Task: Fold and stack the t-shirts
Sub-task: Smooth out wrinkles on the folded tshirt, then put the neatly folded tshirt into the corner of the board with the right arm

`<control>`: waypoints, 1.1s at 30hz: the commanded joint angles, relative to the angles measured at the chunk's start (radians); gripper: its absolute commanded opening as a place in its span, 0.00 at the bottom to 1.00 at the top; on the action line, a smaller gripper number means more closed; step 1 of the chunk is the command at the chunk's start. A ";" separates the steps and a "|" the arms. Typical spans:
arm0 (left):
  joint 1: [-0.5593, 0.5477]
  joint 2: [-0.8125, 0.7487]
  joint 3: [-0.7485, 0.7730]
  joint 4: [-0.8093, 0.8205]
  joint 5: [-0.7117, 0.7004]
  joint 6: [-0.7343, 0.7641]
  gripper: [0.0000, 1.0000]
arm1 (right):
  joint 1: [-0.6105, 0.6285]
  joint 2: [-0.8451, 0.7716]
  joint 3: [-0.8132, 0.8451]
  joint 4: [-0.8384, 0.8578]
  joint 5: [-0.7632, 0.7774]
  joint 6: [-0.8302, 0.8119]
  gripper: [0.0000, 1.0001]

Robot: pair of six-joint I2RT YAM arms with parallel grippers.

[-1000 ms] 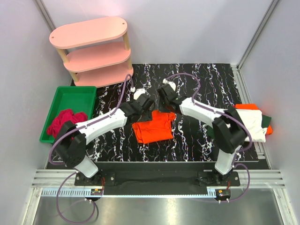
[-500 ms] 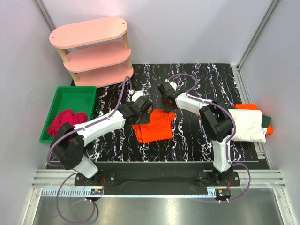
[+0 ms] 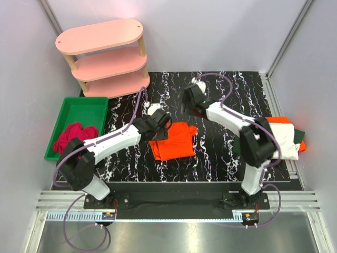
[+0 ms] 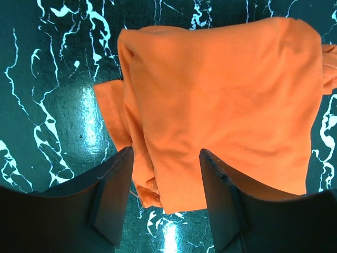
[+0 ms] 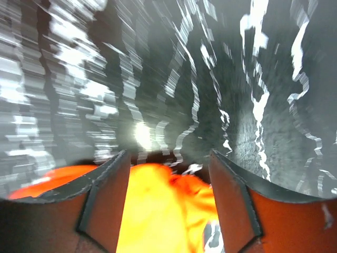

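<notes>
A bright orange t-shirt (image 3: 172,140) lies folded on the black marbled table (image 3: 237,100), in the middle. In the left wrist view the same orange t-shirt (image 4: 221,100) fills most of the picture. My left gripper (image 3: 162,130) hovers over its left rear edge, and the left gripper (image 4: 166,197) is open, its fingers apart with cloth showing between them but not pinched. My right gripper (image 3: 191,103) is open just behind the shirt's far right corner. The right wrist view is blurred and shows that gripper (image 5: 168,176) with the orange t-shirt (image 5: 158,211) below it. Folded t-shirts (image 3: 281,138) are stacked at the right edge, white on top of orange and dark green.
A pink three-tier shelf (image 3: 102,58) stands at the back left. A green tray (image 3: 84,108) at the left holds a crumpled red cloth (image 3: 73,137). Walls close in on both sides and behind.
My right gripper has opened, let go of the orange shirt's far right corner and drawn back toward the rear of the table. The left arm has barely moved.
</notes>
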 commanded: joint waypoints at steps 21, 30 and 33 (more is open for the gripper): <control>-0.038 0.002 -0.012 0.039 -0.001 -0.042 0.56 | 0.074 -0.522 -0.578 0.055 -0.078 0.130 0.69; -0.074 -0.014 -0.030 0.019 -0.022 -0.084 0.56 | 0.082 -0.507 -0.578 0.093 -0.113 0.129 0.71; -0.085 -0.021 -0.038 0.010 -0.028 -0.094 0.56 | 0.086 -0.494 -0.581 0.111 -0.130 0.127 0.72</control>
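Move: The folded t-shirt's middle lies about 12 cm back and 6 cm left of the right hand, some 7 cm below it; the bunched sleeve lump at its far right corner is about 6 cm back and 2 cm right of that hand. The folded white stack sits roughly 33 cm right and 11 cm back. From the left hand the t-shirt's middle is about 1 cm ahead, 5 cm right and 8 cm down, the green bin 32 cm left and 7 cm ahead. Heading back to the t-shirt's right edge, the right hand swings up about 14 cm off the far side, then draws back some 15 cm and a little right while sinking, fingers still spread and tipping first up, then steeper down; it then hovers over that edge, untouched. The left hand eases a couple of centimetres back, down and slightly right above the cloth, half open. ##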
